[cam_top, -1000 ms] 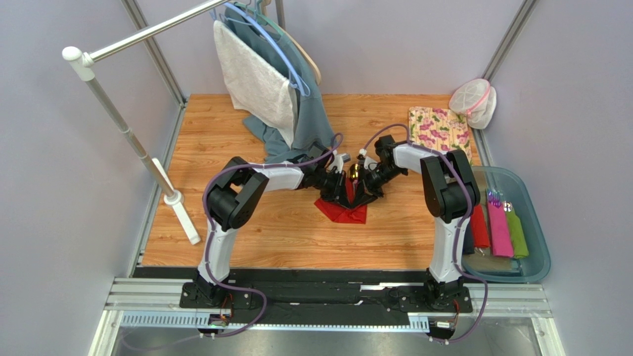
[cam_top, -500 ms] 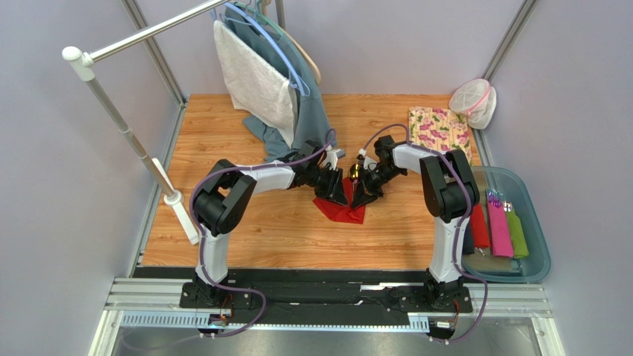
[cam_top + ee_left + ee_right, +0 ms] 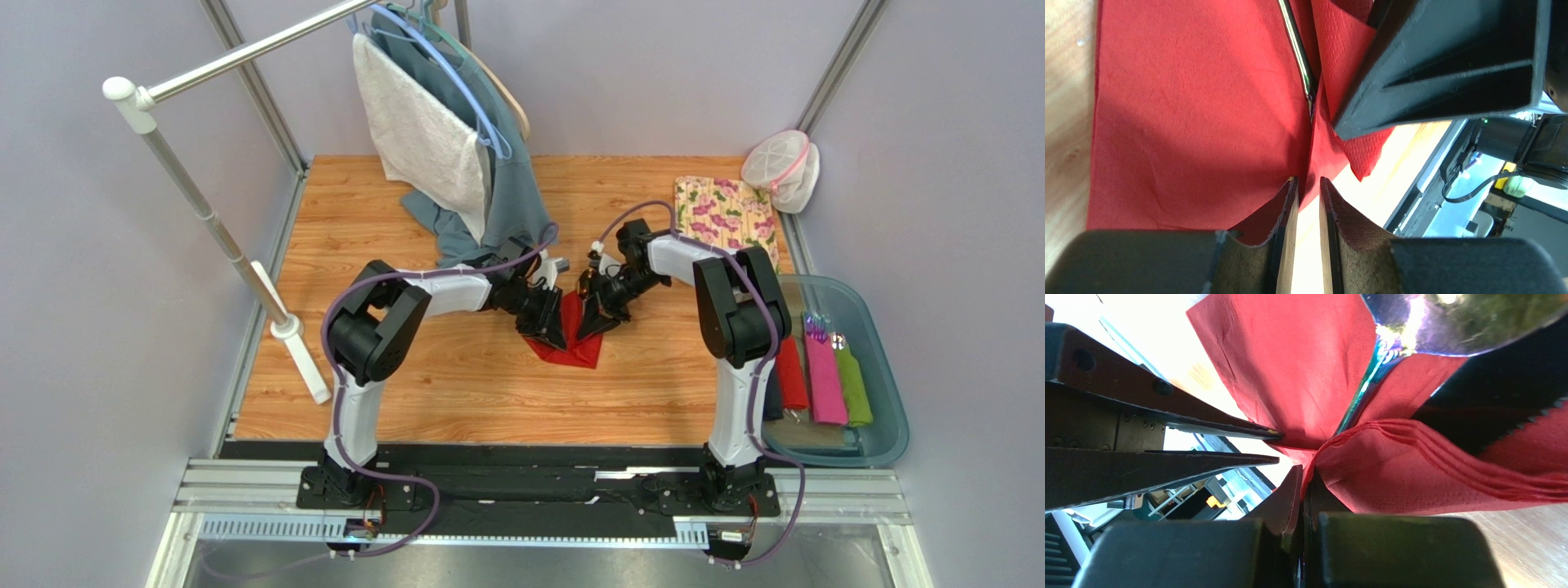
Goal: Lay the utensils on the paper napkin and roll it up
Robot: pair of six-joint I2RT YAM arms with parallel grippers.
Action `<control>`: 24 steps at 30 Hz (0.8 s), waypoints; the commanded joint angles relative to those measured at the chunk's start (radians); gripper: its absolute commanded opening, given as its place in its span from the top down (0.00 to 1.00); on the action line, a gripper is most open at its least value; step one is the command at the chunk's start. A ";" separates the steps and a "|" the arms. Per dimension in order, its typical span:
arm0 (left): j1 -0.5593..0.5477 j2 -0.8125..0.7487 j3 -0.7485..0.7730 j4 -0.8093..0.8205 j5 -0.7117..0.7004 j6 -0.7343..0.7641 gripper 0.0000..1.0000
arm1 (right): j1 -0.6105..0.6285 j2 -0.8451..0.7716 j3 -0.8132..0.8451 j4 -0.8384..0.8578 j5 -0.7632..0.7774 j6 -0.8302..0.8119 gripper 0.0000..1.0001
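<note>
The red paper napkin [image 3: 572, 333] lies mid-table, one side lifted into a fold between both grippers. In the right wrist view my right gripper [image 3: 1306, 476] is shut on a bunched edge of the napkin [image 3: 1290, 361]. A shiny spoon [image 3: 1462, 315] rests on the sheet, its handle running under the fold. In the left wrist view my left gripper [image 3: 1307, 181] stands slightly open, with light showing through the gap. The napkin [image 3: 1192, 110] fold reaches just to its tips. A thin metal utensil handle [image 3: 1298, 52] lies along the crease. The right gripper's fingers [image 3: 1438, 61] sit opposite.
A clothes rack [image 3: 209, 221] with hanging towels [image 3: 423, 123] stands at the back left. A floral cloth [image 3: 724, 214] and a mesh bag [image 3: 785, 165] are at the back right. A blue bin [image 3: 886, 423] at the right holds coloured rolls.
My left gripper has gone from nearly shut to slightly open and shifted a little. The napkin's lifted fold now stands more upright between the grippers. The right gripper has stayed shut.
</note>
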 commanded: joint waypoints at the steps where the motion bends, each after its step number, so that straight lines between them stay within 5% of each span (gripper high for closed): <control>1: -0.009 0.024 0.059 -0.038 0.015 0.030 0.75 | 0.017 -0.034 0.034 0.004 -0.029 0.020 1.00; 9: -0.011 0.039 0.072 -0.064 -0.006 0.027 0.98 | 0.031 0.003 0.037 0.013 -0.022 0.018 0.99; 24: -0.011 0.044 0.071 -0.063 -0.008 0.023 0.99 | 0.031 0.011 0.023 0.076 -0.092 0.063 0.98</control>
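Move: The napkin's crease lies at my slightly open left fingertips, about 1 cm ahead and 1 cm below; the bare end of the spoon handle is some 3 cm ahead and 1 cm right. My right hand already holds the folded flap. From it that crease end is roughly 3 cm left, 1 cm back; the spoon bowl is about 8 cm ahead and 1 cm right, the black knife 5 cm ahead and 3 cm right. I shut my left fingers on the near end of the napkin's crease, sinking just about 1 cm as they close, and then hold still there. Meanwhile my right hand keeps its pinch on the folded flap and draws it roughly 1.5 cm left, over the spoon handle and towards my left fingers, easing back a little on the way before coming partly forward again. ##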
